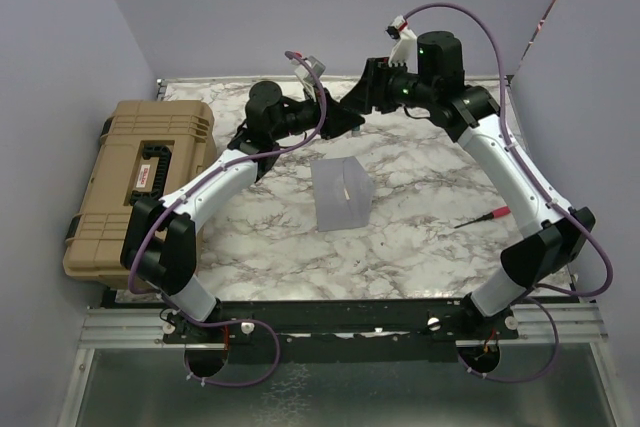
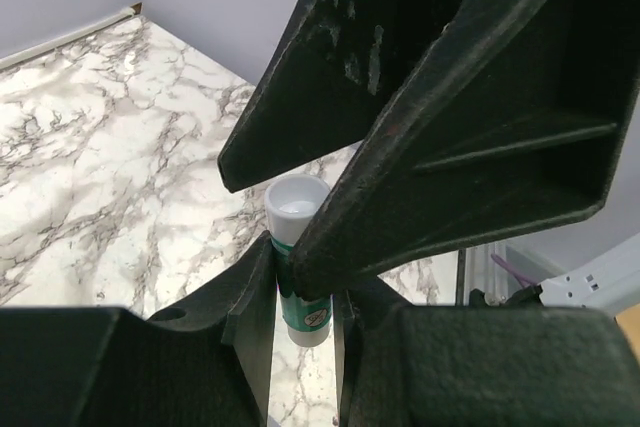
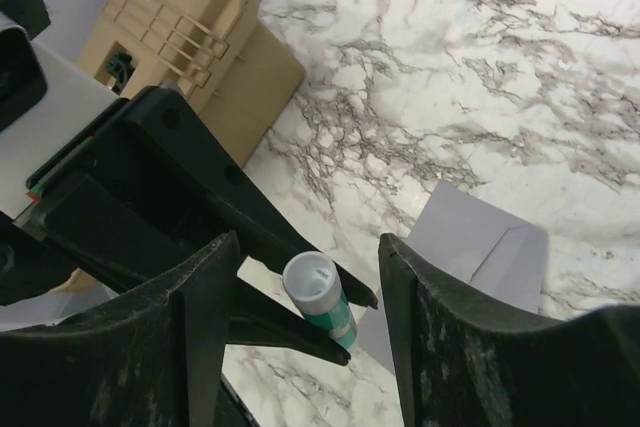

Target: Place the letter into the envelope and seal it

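Observation:
The grey envelope (image 1: pixel 340 194) lies flat on the marble table, mid-table; it also shows in the right wrist view (image 3: pixel 480 247). The peach-tan letter is not in view. My left gripper (image 1: pixel 352 123) is raised above the far side of the table and shut on a green-and-white glue stick (image 2: pixel 300 277), which also shows in the right wrist view (image 3: pixel 325 299). My right gripper (image 1: pixel 368 87) faces it, open, with its jaws on either side of the stick's white end and not touching it (image 3: pixel 308 252).
A big tan hard case (image 1: pixel 140 182) stands at the table's left edge. A red-handled tool (image 1: pixel 487 216) lies on the right side of the table. Grey walls close the back and both sides.

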Robot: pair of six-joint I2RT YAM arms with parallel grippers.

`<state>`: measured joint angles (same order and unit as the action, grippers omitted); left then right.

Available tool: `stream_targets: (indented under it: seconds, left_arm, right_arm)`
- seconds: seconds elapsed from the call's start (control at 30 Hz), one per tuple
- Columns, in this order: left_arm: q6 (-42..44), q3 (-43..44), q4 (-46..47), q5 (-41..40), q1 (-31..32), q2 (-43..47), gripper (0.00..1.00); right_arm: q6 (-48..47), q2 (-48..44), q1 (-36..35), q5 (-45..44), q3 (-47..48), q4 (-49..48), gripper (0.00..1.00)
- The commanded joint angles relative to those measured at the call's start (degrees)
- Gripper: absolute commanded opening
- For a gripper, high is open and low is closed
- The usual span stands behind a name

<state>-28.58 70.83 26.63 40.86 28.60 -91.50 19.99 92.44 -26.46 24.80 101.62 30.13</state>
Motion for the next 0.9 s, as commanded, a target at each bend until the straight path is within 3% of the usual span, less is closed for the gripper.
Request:
stream_targets:
  seconds: [0.0,0.27,0.47,0.57,0.67,0.77,0.87]
  left_arm:
    - [1.8,1.1,-1.3,1.4,0.0,1.3,0.0]
    - [1.5,1.9,-1.6,2.8,0.0,1.7,0.0]
    - [6.1,3.5,-5.2,2.7,0.0,1.6,0.0]
    - [17.0,5.0,-12.8,1.0,0.7,2.1,0.0]
    - [31.4,6.0,-20.7,-6.0,2.8,3.2,0.0]
    - [42.6,4.9,-23.0,-9.4,4.3,4.0,0.0]
    - [45.9,5.3,-23.6,-11.7,5.4,4.4,0.0]
  right_arm:
    - [-3.3,0.0,0.1,0.0,1.7,3.8,0.58]
    - [-9.3,0.2,0.1,6.2,3.5,8.1,0.36]
    - [-3.5,2.7,0.1,0.1,6.1,11.2,0.01]
    - [8.3,4.9,0.2,-8.9,8.4,14.1,0.0]
    - [18.6,6.8,-0.1,-10.5,9.2,15.2,0.0]
    - [29.5,5.5,-0.3,-15.6,5.8,13.1,0.0]
    - [35.8,-1.3,-0.4,-14.6,-5.3,-4.2,0.0]
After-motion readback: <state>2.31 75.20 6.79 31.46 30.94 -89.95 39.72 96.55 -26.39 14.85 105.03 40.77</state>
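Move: The left fingers already hold the glue stick, its middle at about their tips, barely 1 cm to the right and 1 cm up. From the open right hand the stick's middle lies roughly 2 cm back, 1 cm left and 3 cm lower, its upper end between the parted fingers. The envelope lies on the table about 5 cm back, 4 cm left and 33 cm below the right hand. Right fingers close at the held glue stick's upper end; both hands tilt, sinking about 3 cm and forward. ##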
